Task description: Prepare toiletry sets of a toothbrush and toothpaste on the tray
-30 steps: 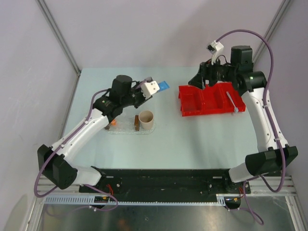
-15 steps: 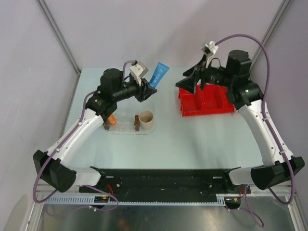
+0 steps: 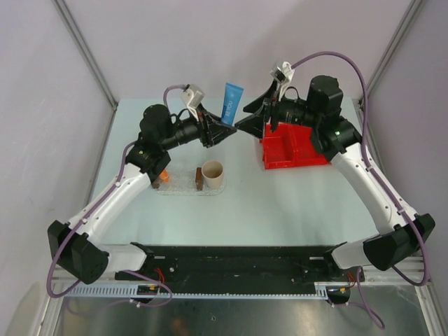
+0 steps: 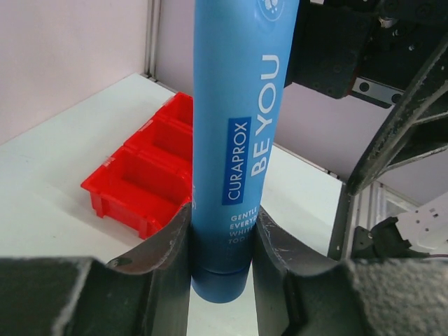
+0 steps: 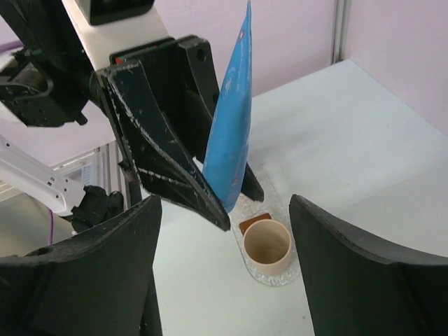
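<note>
My left gripper [image 3: 213, 133] is shut on the cap end of the blue toothpaste [image 3: 230, 101], which stands upright in the air above the table's back. In the left wrist view the tube [image 4: 241, 140] sits squeezed between both fingers [image 4: 168, 259]. My right gripper [image 3: 245, 124] faces it from the right, open, and in its own view the tube [image 5: 231, 133] stands just beyond the wide jaws [image 5: 222, 213]. The clear oval tray [image 3: 183, 187] lies below with an orange toothpaste [image 3: 163, 176] at its left end. No toothbrush shows.
A beige cup [image 3: 213, 173] and a brown block [image 3: 199, 178] stand on the tray's right half; the right wrist view shows the cup [image 5: 267, 243] too. The red divided bin [image 3: 297, 150] sits under my right arm, also seen from the left wrist [image 4: 140, 182].
The left gripper has swung right and turned the blue tube upright. The right arm has moved left from over the red bin to face the tube, its jaws wider.
</note>
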You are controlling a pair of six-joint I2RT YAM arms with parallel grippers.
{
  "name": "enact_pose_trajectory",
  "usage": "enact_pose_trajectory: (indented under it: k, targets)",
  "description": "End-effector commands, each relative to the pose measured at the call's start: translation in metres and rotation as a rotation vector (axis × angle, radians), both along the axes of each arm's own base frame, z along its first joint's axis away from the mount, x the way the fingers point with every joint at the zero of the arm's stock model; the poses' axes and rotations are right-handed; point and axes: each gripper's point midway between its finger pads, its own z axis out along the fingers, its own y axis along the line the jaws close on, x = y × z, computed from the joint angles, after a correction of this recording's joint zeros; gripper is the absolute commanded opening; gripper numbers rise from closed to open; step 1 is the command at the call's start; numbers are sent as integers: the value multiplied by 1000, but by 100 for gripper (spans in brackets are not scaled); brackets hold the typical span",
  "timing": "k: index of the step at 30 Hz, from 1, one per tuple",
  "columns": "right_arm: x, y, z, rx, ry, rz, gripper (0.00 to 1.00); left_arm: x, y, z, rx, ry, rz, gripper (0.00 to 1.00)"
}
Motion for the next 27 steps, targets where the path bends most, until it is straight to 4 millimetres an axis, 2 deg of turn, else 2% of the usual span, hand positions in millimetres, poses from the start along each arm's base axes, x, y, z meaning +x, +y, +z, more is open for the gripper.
enact_pose_trajectory:
  k: [1,11,15,21,27]
  targets:
    - [6,7,25,83,-36,-9,77,-20,1,35,-111,-37,-45,0]
    - [16,23,24,97,-16,-3,72,-24,-4,38,-127,-33,-58,0]
    - [12,28,32,111,-23,22,68,-23,-6,37,-124,-33,-59,0]
    - [11,34,31,116,-12,46,62,-24,-8,36,-121,-35,-65,0]
    - [9,35,36,119,-20,57,48,-24,-8,37,-121,-39,-67,0]
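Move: The blue toothpaste tube stands tail-up in the left fingers, its middle about 7 cm above the left hand and 1 cm ahead. From the open right hand it lies some 4 cm left, 2 cm ahead and 2 cm higher. Roughly 30 cm below the right hand, the cup stands about 10 cm left, level fore and aft, and the red organizer's middle lies some 26 cm right and 16 cm ahead. Bring the open right gripper about 3.5 cm left and a little forward, so its fingers go to either side of the toothpaste tube above the left fingertips; narrow them from about four-fifths to half open. Keep the left pinch on the tube's cap end, easing that hand back by about 1.5 cm. ##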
